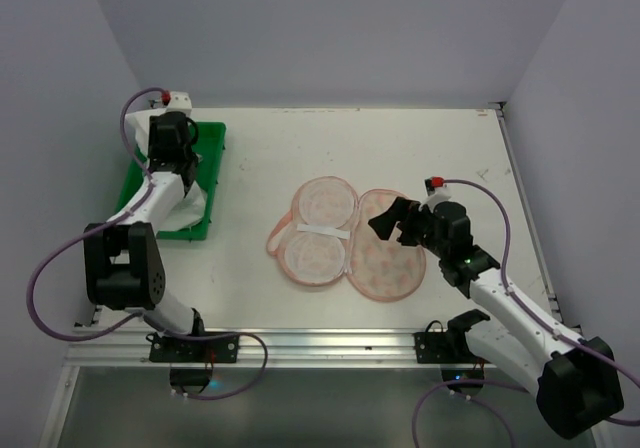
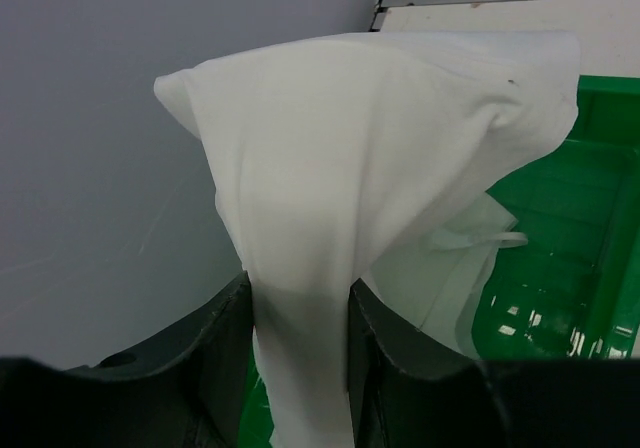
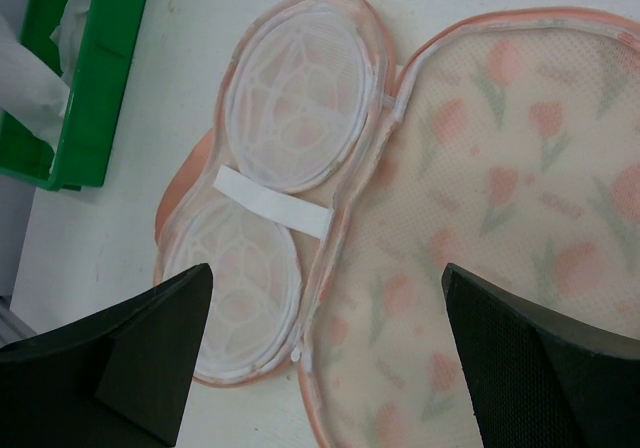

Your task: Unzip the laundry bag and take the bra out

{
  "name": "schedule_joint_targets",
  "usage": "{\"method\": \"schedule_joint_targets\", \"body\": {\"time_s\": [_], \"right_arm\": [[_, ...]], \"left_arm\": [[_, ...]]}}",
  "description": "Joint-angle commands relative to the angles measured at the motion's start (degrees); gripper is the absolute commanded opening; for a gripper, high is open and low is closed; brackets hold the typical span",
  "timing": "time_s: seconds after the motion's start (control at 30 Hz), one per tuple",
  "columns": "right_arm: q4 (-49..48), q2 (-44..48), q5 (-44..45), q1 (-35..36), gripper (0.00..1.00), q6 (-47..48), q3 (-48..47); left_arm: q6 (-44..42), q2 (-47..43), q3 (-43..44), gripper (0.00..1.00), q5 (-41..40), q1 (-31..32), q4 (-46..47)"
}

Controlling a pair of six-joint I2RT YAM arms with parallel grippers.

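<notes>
The laundry bag (image 1: 385, 248) lies unzipped and splayed flat at mid-table. Its cream flower-print half (image 3: 500, 218) is on the right. Its other half (image 3: 300, 98) shows two white domed mesh frames joined by a white band. My right gripper (image 1: 390, 218) hovers open just above the bag's middle (image 3: 325, 328), with nothing between its fingers. At the far left, my left gripper (image 1: 188, 190) holds the white bra (image 2: 350, 148). The fabric is pinched between the fingers (image 2: 300, 348) and hangs over the green tray (image 2: 560, 268). A thin strap (image 2: 480, 238) trails into the tray.
The green plastic tray (image 1: 208, 143) stands by the left wall, with white fabric (image 3: 30, 88) draped over its near end. The table's right edge and back wall bound the white tabletop (image 1: 420, 148).
</notes>
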State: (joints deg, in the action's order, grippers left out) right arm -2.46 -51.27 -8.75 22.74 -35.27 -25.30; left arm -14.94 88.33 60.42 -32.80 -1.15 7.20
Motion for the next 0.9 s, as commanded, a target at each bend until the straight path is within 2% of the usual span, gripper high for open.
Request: {"method": "schedule_joint_targets", "body": {"time_s": [0.0, 0.2, 0.37, 0.53, 0.8, 0.87], "right_arm": [[0.52, 1.17, 0.05, -0.33, 0.99, 1.60, -1.68], [2.28, 3.10, 2.24, -0.33, 0.99, 2.92, -1.42], [1.67, 3.02, 2.51, -0.42, 0.99, 2.57, -0.80], [1.23, 1.34, 1.46, -0.51, 0.99, 2.57, -0.98], [1.40, 1.96, 2.42, -0.51, 0.99, 2.66, -0.54], [1.49, 2.13, 2.60, -0.59, 0.99, 2.66, -0.37]], "left_arm": [[2.54, 4.47, 5.49, 0.43, 2.47, -0.52, 0.18], [5.09, 12.91, 10.59, 0.41, 1.52, -0.43, -5.08], [6.41, 10.64, 9.72, 0.40, -1.56, -0.52, -10.01], [5.01, 9.13, 7.69, 0.42, 1.33, -0.44, -8.96], [8.61, 20.89, 16.38, 0.42, 2.30, -0.52, -15.28], [9.84, 22.40, 17.97, 0.45, 1.69, -0.52, -16.34]]}}
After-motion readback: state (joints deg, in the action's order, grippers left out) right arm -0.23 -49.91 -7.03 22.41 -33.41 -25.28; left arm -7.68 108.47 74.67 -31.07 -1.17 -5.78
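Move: The left hand keeps the white bra pinched with its lower part already hanging into the green bin, whose middle lies roughly 17 cm below this hand, about 3 cm back and 2 cm to its right. The opened laundry bag's middle lies about 17 cm back and 46 cm to the right of the left hand, at table level. From the right hand the bin's middle is some 53 cm to the left, 15 cm farther out and 10 cm lower. Still gripping the bra, the left hand lowers it farther into the green bin, first going forward and down, easing back a couple of centimetres with a short pause in the descent, then on forward and down towards the bin's far half, in all about 10 cm down and 4 cm forward. The wrist tips the fingers some 15 degrees farther downward on the way, and their opening doesn't change, so the bra isn't let go. ##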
